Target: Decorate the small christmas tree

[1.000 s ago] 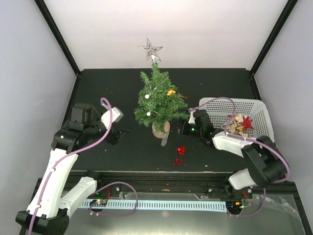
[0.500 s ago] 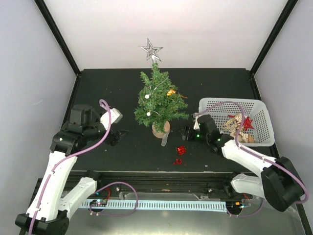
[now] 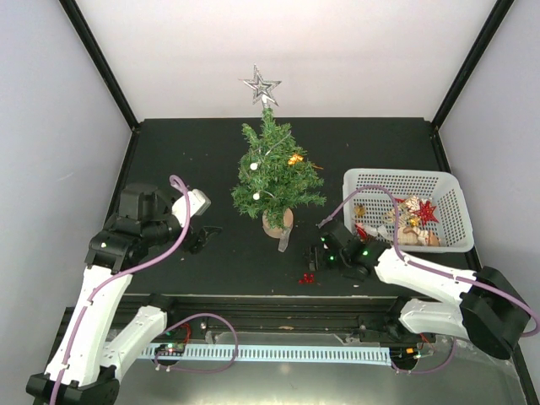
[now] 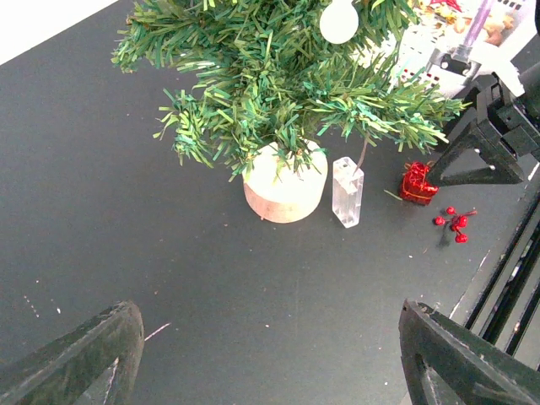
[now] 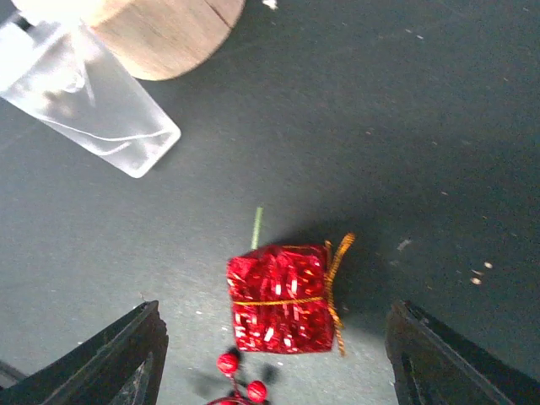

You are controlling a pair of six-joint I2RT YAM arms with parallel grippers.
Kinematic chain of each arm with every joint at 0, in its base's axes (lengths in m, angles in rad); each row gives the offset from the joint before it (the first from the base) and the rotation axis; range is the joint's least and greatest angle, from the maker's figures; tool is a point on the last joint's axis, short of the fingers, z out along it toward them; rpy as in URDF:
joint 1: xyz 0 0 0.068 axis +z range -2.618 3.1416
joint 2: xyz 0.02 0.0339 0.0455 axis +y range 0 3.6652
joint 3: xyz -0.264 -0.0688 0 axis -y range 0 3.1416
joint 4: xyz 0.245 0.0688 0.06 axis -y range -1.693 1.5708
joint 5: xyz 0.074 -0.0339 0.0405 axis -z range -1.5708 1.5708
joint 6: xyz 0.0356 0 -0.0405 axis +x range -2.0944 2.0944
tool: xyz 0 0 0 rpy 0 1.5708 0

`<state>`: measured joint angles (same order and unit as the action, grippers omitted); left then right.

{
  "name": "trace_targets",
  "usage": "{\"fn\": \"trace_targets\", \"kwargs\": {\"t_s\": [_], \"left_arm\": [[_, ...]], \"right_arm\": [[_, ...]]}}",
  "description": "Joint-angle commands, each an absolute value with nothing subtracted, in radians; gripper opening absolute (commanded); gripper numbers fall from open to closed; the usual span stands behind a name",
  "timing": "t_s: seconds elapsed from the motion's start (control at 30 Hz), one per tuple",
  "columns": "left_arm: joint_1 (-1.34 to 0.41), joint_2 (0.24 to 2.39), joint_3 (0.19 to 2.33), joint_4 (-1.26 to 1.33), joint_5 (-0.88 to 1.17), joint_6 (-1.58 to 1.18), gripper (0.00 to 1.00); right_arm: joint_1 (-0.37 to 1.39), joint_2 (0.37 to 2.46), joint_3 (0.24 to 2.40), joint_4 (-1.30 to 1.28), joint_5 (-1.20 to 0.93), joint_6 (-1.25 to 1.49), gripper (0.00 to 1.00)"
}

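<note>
The small christmas tree [image 3: 274, 173] stands mid-table on its round wooden base [image 4: 285, 181], with a silver star [image 3: 260, 85] on top, white balls and a gold ornament. A red foil gift ornament [image 5: 283, 298] with a gold cord lies on the black mat in front of the tree, a sprig of red berries [image 4: 454, 221] beside it. My right gripper [image 5: 274, 337] hovers open directly over the gift, one finger on each side, not touching it. My left gripper [image 4: 270, 337] is open and empty, left of the tree and high over bare mat.
A clear plastic block [image 4: 347, 191] leans beside the tree base. A white basket [image 3: 405, 180] at the right holds several ornaments, among them a red star [image 3: 423, 211]. The table's front rail [image 3: 278, 308] runs just in front of the berries.
My right gripper has swung away from the basket side toward the front, down over the red gift, and its jaws have opened wider. The left arm has barely shifted.
</note>
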<state>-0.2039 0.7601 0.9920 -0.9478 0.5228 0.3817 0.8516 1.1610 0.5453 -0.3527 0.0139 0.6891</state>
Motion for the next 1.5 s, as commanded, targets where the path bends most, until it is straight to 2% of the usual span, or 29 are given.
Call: {"fn": "trace_targets", "kwargs": {"t_s": [0.0,0.43,0.63,0.8,0.97,1.03,1.2,1.47], "left_arm": [[-0.198,0.746,0.994,-0.936,0.523,0.373,0.83],[-0.198,0.726,0.985,-0.946,0.529,0.377,0.83],[-0.198,0.727,0.988,-0.946,0.533,0.377,0.84],[-0.199,0.724,0.985,-0.946,0.536,0.377,0.83],[-0.196,0.719,0.978,-0.943,0.535,0.377,0.84],[-0.196,0.717,0.973,-0.941,0.533,0.377,0.83],[-0.196,0.716,0.973,-0.938,0.534,0.377,0.83],[-0.195,0.713,0.964,-0.930,0.541,0.377,0.84]], "right_arm": [[0.865,1.152,0.569,-0.427,0.081,0.694,0.72],[0.890,1.217,0.567,-0.364,0.049,0.689,0.60],[0.896,1.232,0.560,-0.339,0.035,0.690,0.51],[0.901,1.256,0.556,-0.321,0.026,0.690,0.49],[0.908,1.263,0.557,-0.313,0.021,0.693,0.39],[0.907,1.256,0.558,-0.319,0.028,0.695,0.35],[0.907,1.223,0.577,-0.370,0.052,0.691,0.33],[0.908,1.031,0.701,-0.579,0.108,0.656,0.32]]}}
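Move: The red present sits almost straight under my right fingers, about 3 cm down and a centimetre to the left. The red berries lie some 5 cm back of my hand and 3 cm to its left. The clear pendant is roughly 5 cm ahead and 8 cm left, and the tree's wooden base beyond it, about 9 cm ahead and 10 cm left. From my left hand the present is around 26 cm right, 2 cm back and 22 cm below. I ease my right hand down about 2.5 cm and a touch back over the red present, closing the fingers from fairly wide as I sink, until they pinch it from both sides. Then, keeping that grip, I lift quickly straight up some 4 cm, the wrist barely tilting. ##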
